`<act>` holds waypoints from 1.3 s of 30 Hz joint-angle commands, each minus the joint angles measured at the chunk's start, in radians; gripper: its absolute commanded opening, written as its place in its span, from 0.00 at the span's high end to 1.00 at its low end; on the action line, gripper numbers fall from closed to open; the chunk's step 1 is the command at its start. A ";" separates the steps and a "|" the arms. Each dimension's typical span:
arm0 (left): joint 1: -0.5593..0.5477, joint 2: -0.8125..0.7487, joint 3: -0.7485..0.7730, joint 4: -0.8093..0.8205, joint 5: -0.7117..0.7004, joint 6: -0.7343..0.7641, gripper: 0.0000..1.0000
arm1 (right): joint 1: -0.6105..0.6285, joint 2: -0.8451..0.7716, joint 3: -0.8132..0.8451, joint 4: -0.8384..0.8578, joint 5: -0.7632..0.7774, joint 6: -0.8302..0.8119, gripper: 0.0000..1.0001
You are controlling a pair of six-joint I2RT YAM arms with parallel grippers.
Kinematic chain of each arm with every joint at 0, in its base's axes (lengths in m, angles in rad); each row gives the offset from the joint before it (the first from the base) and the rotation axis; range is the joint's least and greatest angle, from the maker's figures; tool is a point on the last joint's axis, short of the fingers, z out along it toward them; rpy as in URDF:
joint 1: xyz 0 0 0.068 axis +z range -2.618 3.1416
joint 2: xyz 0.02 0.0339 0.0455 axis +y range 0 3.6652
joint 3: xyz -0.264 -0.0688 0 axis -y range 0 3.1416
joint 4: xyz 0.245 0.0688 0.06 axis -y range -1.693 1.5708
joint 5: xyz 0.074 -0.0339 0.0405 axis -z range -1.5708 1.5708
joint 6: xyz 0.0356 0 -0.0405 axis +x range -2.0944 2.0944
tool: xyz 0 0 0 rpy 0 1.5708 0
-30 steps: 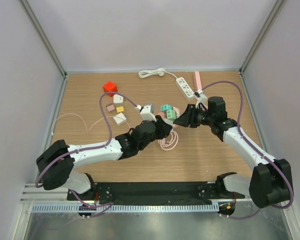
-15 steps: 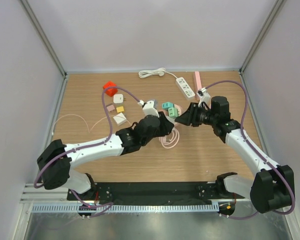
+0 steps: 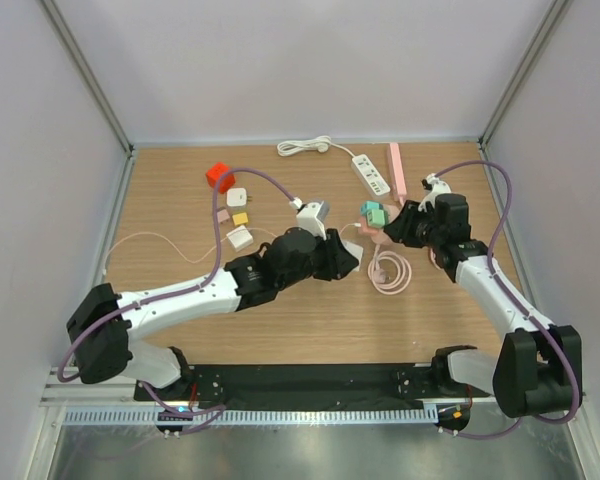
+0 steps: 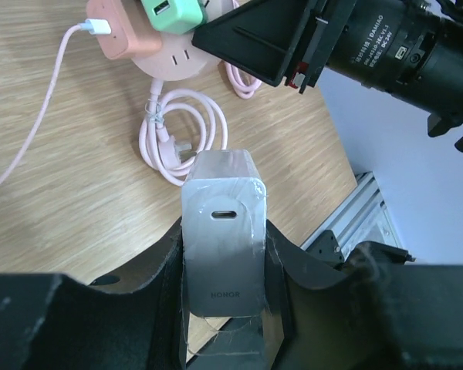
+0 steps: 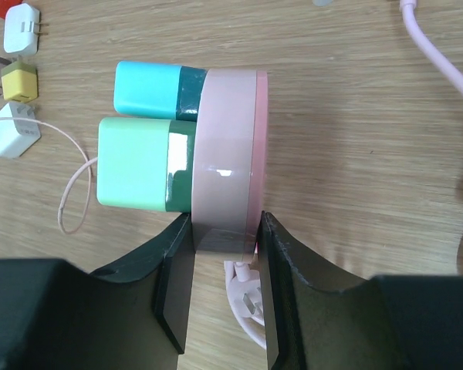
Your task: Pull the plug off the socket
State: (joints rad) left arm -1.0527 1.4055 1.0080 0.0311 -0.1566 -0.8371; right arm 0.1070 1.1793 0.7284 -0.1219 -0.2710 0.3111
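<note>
A grey plug [image 4: 222, 202] with a port in its end face sits clamped between my left gripper's [image 4: 222, 235] fingers, held clear of the socket. In the top view this left gripper [image 3: 348, 254] is just left of the round pink socket [image 3: 374, 232]. My right gripper [image 5: 224, 243] is shut on the socket's [image 5: 228, 154] rim. A green plug [image 5: 135, 163] and a teal plug [image 5: 150, 89] stick in its face. The left wrist view shows the socket [image 4: 166, 58] up left, with a salmon plug [image 4: 112, 31] and a pink lead in it.
The socket's pink cable coil [image 3: 390, 272] lies on the wood below my right gripper [image 3: 398, 225]. A white power strip [image 3: 371, 173] and pink strip [image 3: 395, 168] lie at the back. Loose adapters [image 3: 238, 215] and a red cube [image 3: 219, 176] are at back left.
The grippers met at the socket a second ago. Since then the right gripper carried the socket and its coil to the right, and the grey plug stayed in the left gripper, apart from it.
</note>
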 commanded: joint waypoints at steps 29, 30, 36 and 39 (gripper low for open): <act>0.891 -0.153 -0.111 -0.044 0.206 0.164 1.00 | -0.082 0.005 0.011 0.128 -0.524 -0.147 0.99; 0.916 -0.123 -0.102 -0.039 0.222 0.156 1.00 | -0.085 0.005 0.011 0.128 -0.527 -0.147 0.99; 1.091 0.117 0.003 0.032 0.319 0.083 1.00 | -0.089 0.011 0.014 0.128 -0.537 -0.150 0.99; 1.148 0.217 0.062 0.075 0.406 0.037 1.00 | -0.090 0.016 0.016 0.128 -0.540 -0.152 0.99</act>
State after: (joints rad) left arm 0.0540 1.5772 0.9871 -0.0185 0.1307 -0.7372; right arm 0.0219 1.1988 0.7177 -0.0906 -0.7525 0.1600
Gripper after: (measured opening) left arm 0.369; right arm 0.407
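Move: The left hand already holds the white Honor plug, free of the socket; the pink plug among the pulled-off plugs lies about 32 cm to its left, 26 cm ahead and 20 cm below. Also some 20 cm below the hand are the yellow plug, 25 cm ahead and 26 cm left, and the white cable plug, 19 cm ahead and 26 cm left. From the right hand, holding the round socket, the pink plug is roughly 48 cm left, 13 cm ahead and 13 cm below. Left hand swings its plug some 40 cm left-forward towards the pink plug, sinking late; right eases socket left. ##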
